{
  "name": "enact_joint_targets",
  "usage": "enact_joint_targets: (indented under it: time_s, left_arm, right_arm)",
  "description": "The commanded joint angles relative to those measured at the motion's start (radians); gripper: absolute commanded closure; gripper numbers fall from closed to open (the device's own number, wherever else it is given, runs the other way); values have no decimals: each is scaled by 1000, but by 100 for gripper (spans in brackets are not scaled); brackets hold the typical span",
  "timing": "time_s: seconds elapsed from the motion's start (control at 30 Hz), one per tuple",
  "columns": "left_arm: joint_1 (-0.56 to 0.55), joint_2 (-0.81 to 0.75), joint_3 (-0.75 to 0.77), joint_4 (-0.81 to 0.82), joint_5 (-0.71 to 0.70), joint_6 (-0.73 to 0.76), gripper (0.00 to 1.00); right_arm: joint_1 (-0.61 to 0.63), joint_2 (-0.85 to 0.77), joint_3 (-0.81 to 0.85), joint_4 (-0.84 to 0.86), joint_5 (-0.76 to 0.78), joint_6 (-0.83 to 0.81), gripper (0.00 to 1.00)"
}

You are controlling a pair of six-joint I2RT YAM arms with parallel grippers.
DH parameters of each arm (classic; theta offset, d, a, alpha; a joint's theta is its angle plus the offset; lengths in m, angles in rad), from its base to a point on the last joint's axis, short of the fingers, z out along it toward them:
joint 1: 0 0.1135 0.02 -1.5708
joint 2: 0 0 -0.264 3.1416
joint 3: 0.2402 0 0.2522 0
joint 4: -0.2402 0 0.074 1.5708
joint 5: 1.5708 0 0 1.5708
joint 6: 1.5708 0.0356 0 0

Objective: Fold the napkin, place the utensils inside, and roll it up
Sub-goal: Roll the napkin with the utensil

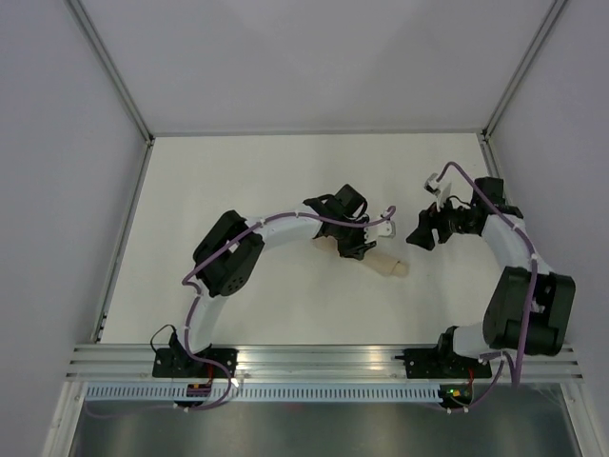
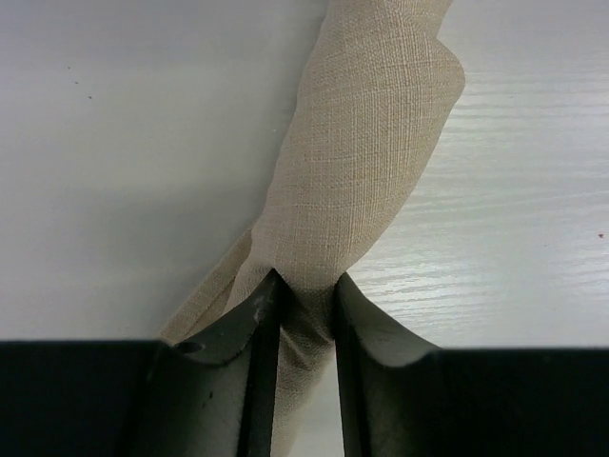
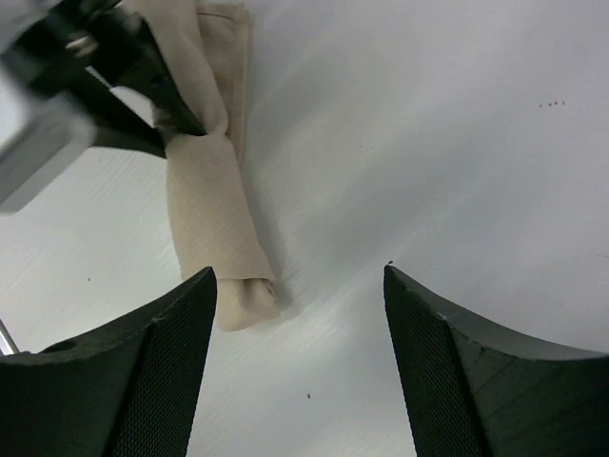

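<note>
The napkin (image 1: pixel 388 266) lies rolled into a beige tube on the white table, right of centre. My left gripper (image 1: pixel 359 249) is shut on the roll's middle. In the left wrist view the cloth (image 2: pixel 366 143) is pinched between both black fingers, at the left gripper (image 2: pixel 306 286). My right gripper (image 1: pixel 420 232) hovers open to the right of and beyond the roll, with nothing between its fingers. In the right wrist view the roll's free end (image 3: pixel 217 238) lies ahead and left of the right gripper (image 3: pixel 300 276). The utensils are hidden.
The white table (image 1: pixel 285 181) is walled by grey panels at the back and on both sides. An aluminium rail (image 1: pixel 324 360) with both arm bases runs along the near edge. The left arm's elbow (image 1: pixel 228 252) stands left of the roll.
</note>
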Motion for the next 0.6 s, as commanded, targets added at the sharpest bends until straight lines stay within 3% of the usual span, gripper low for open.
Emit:
enact_joint_targets:
  time_s: [0.0, 0.13, 0.3, 0.57]
  left_arm:
    - [-1, 108, -13, -260, 131, -95, 69]
    - [7, 146, 39, -324, 177, -106, 68]
    - [19, 188, 81, -366, 218, -123, 67]
    - [42, 218, 124, -410, 281, -135, 65]
  right_arm:
    - [17, -179, -144, 168, -66, -88, 23]
    - [97, -328, -250, 181, 1, -148, 21]
    - [327, -442, -382, 316, 185, -133, 21]
    - [568, -425, -490, 427, 391, -121, 21]
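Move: The left hand already pinches the napkin roll near its middle. From that hand, the free right part of the roll is centred about 7 cm to the right and 3 cm back, and its loose left part some 9 cm to the left and 2 cm ahead, both barely lower. The empty, open right hand has that right part roughly 7 cm back, 7 cm to its left and 8 cm below, and the roll's right end about 8 cm back and 2 cm left, equally low. The right hand, fingers kept wide open, sweeps back and to its left by about 13 cm in all, rising a touch before it sinks some 5 cm onto a line over the free right part of the napkin roll, beside the left gripper, while the wrist turns counter-clockwise and tilts so that its fingers straddle the roll's line from above. Meanwhile the left hand keeps its pinch on the middle of the roll and draws it about 3 cm back towards the base, its wrist turning some 20 degrees so that the downward-slanting fingers swing back. ##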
